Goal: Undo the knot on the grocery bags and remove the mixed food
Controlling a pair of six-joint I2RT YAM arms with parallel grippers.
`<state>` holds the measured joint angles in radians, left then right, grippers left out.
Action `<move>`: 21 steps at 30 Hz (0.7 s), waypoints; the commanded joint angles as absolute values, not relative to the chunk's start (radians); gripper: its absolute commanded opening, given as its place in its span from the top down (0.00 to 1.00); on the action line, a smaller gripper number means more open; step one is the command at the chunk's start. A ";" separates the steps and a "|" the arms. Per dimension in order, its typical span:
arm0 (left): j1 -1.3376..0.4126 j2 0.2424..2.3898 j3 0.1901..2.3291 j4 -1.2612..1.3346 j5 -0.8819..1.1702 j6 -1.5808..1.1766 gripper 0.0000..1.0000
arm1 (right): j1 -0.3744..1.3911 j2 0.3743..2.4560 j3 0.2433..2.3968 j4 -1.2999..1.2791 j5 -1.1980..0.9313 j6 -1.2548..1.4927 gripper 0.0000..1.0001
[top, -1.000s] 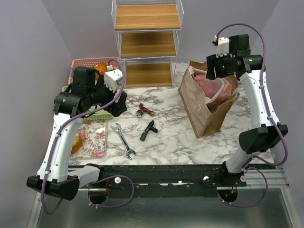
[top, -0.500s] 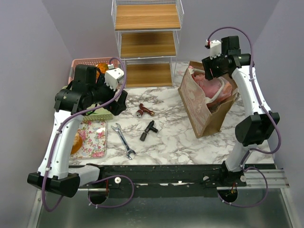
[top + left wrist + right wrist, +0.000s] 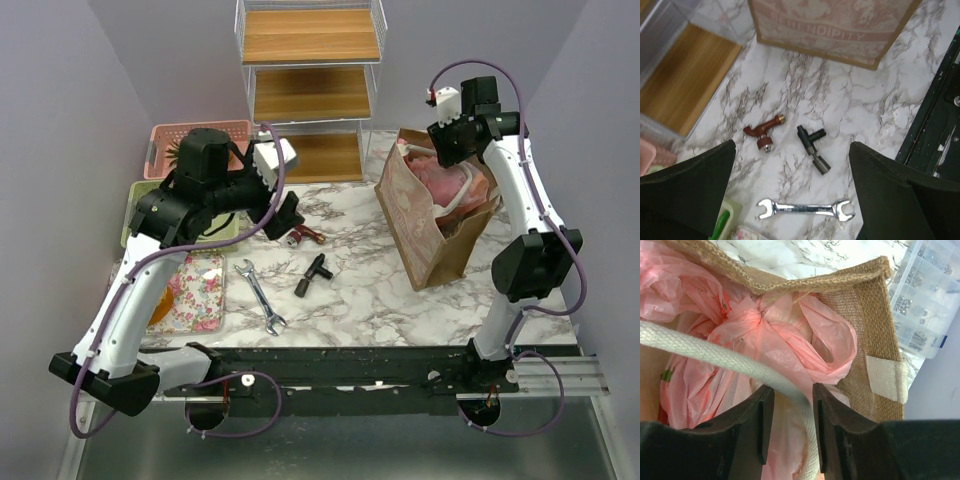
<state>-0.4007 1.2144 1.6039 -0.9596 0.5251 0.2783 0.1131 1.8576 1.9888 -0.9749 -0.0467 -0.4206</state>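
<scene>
The brown bag (image 3: pixel 425 235) stands at the right of the table, with the pink plastic bag (image 3: pixel 440 180) inside it. In the right wrist view the knot (image 3: pixel 747 320) is a bunched pink lump at the top of the pink bag (image 3: pixel 805 347), still tied. My right gripper (image 3: pixel 447 150) hovers over the bag's mouth. Its jaws (image 3: pixel 793 390) stand a narrow gap apart, and the pale handle (image 3: pixel 700 352) runs across and down through the gap. My left gripper (image 3: pixel 285 215) is wide open and empty (image 3: pixel 792 147) above the tools. The food is hidden inside the pink bag.
A wrench (image 3: pixel 260 297), a black T-shaped tool (image 3: pixel 313 273) and a red-brown fitting (image 3: pixel 300 235) lie mid-table. A floral tray (image 3: pixel 195 292), a green basket (image 3: pixel 135 200) and a pink basket (image 3: pixel 190 135) are at the left. A wire shelf rack (image 3: pixel 310 80) stands behind. A clear parts box (image 3: pixel 932 295) is beyond the bag.
My left arm has swung right, from over the baskets to above the tools. My right gripper has come down and shifted slightly left over the bag's mouth.
</scene>
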 commanded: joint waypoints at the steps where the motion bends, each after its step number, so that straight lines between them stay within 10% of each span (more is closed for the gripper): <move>1: -0.529 1.188 1.579 -0.689 0.557 0.320 0.02 | 0.114 1.881 1.989 -0.979 -0.031 -0.467 0.55; 11: -0.690 1.292 1.541 -0.309 0.401 0.462 0.02 | 0.115 1.842 2.080 -0.991 -0.060 -0.503 0.98; 21: -0.764 1.673 1.809 0.106 0.122 0.580 0.02 | 0.117 1.828 2.212 -1.110 -0.212 -0.459 0.99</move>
<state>-0.7292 1.5497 1.7016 -0.1532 0.2634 0.4770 0.1131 1.8587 2.1746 -1.0454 -0.1299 -0.4862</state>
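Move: Between the right hand's open fingers lies the white handle, about 1 cm below the hand point. The paper bag's body is beneath, its middle some 15 cm down and 2 cm left; inside it the pink grocery bag lies about 3 cm ahead and 10 cm below the hand. From the wide-open left hand, that handle is roughly 31 cm right, 20 cm ahead and 11 cm lower, with the paper bag's middle about 30 cm right, 20 cm ahead and 25 cm down. Shutting its fingers on the white handle, the right hand pinches it almost in place, then draws it up about 6 cm, tipping slightly upward and keeping its grip. Meanwhile the left hand, still wide open and touching nothing, sweeps some 16 cm right towards the paper bag, rising steadily and later reaching about 10 cm forward, while its wrist tips up some 40 degrees. ##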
